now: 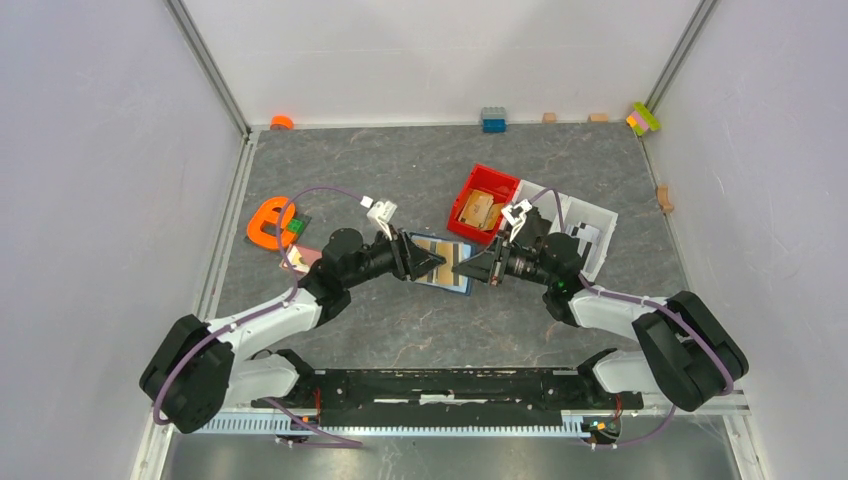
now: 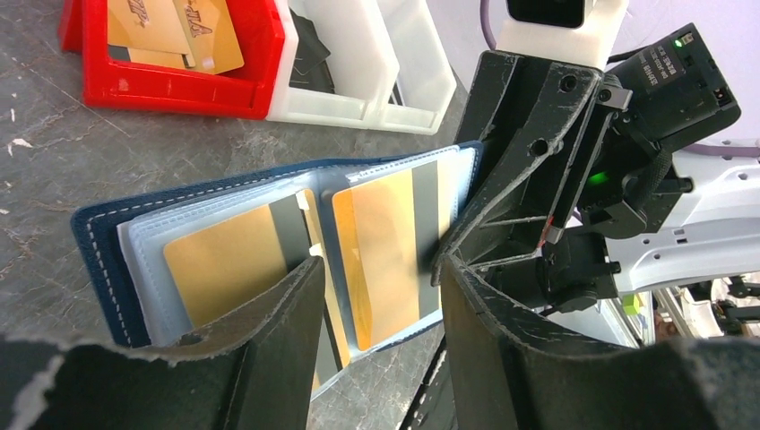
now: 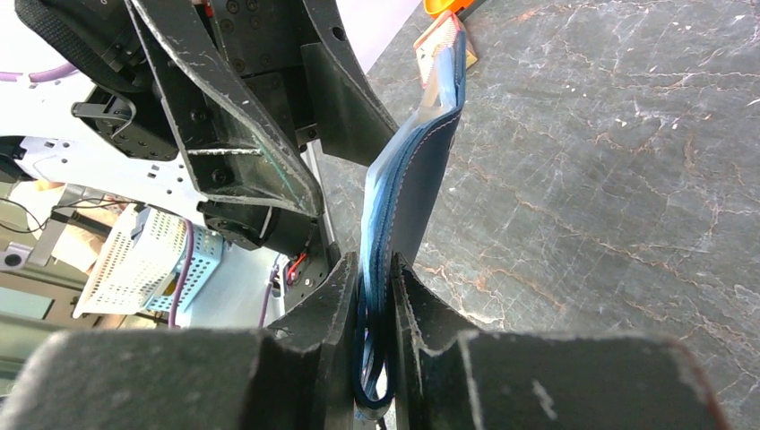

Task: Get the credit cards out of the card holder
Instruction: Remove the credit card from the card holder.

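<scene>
The card holder [image 1: 447, 262] is held open above the middle of the table, navy outside [image 2: 97, 240] with light blue pockets. Two copper-tan credit cards sit in its pockets, one on the left [image 2: 224, 264] and one on the right [image 2: 376, 237]. My left gripper [image 2: 379, 269] is open just in front of the holder's near edge, its fingers either side of the right card and clasping nothing. My right gripper [image 3: 375, 264] is shut on the holder's right folded edge [image 3: 421, 170] and holds it tilted up off the table. From above, both grippers [image 1: 432, 262] [image 1: 464, 268] meet at the holder.
A red tray [image 1: 470, 188] with tan cards [image 2: 175, 31] in it stands behind the holder, a white tray [image 1: 600, 215] beside it. An orange object [image 1: 268, 222] and a pinkish card [image 1: 303, 256] lie by the left arm. Small blocks line the back wall.
</scene>
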`<state>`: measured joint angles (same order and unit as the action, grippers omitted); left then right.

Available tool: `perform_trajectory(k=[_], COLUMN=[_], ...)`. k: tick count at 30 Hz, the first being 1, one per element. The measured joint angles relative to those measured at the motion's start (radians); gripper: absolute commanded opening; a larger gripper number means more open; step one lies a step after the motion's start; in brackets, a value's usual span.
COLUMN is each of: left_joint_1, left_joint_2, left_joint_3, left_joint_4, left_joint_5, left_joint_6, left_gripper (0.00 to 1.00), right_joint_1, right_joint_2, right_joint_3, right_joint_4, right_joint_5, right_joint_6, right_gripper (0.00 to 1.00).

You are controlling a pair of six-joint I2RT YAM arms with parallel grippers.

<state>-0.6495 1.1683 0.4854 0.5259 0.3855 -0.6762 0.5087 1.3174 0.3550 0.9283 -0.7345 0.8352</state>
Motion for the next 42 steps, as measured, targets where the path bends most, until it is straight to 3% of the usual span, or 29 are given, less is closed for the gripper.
perform_trajectory(k=[7, 13, 30, 36, 42], left_joint_1=[0.021, 0.029, 0.061, 0.072, 0.093], left_joint_2=[0.019, 0.089, 0.097, 0.083, 0.021], left_joint_3=[0.0, 0.0, -0.066, -0.077, -0.089], left_joint_4=[0.026, 0.143, 0.377, 0.41, 0.337], left_joint_5=[0.021, 0.127, 0.223, 0.235, 0.203], left_joint_6=[-0.018, -0.076, -0.202, -0.217, -0.216], left_gripper=[0.46, 0.43, 0.02, 0.02, 0.02], right_joint_1=[-0.003, -0.006, -0.032, -0.039, -0.068], right_joint_2=[0.0, 0.0, -0.009, -0.009, -0.009], right_joint_3=[-0.007, -0.01, -0.037, -0.04, -0.059], right_joint_4=[0.027, 0.052, 0.154, 0.187, 0.21], right_joint_5=[-0.016, -0.03, -0.055, -0.059, -0.057], right_joint_6=[0.025, 0.042, 0.093, 0.113, 0.124], right_gripper=[0.1, 0.1, 0.2, 0.22, 0.2])
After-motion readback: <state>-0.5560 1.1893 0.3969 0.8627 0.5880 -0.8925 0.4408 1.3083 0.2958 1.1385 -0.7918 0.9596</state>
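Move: The gold credit card in the open holder's right page lies just off the left fingertips, about 3 cm to the right, level in reach and some 1 cm lower. The left page's gold card is about 3 cm to the left hand's left; the red box is roughly 13 cm ahead and 10 cm right, about 14 cm lower. From the right hand, which already grips the holder's right edge, the right-page card is about 3 cm left and 1 cm up. The card in the right page is met at its inner edge, beside the holder's fold, by the left fingers, which go from half open to shut and pinch it while that hand rises about 3.5 cm, easing back at first, then left at the end, and rolling some 15 degrees. The right hand keeps its pinch on the holder's edge, lifting it over 2 cm and finally drawing it slightly right. ##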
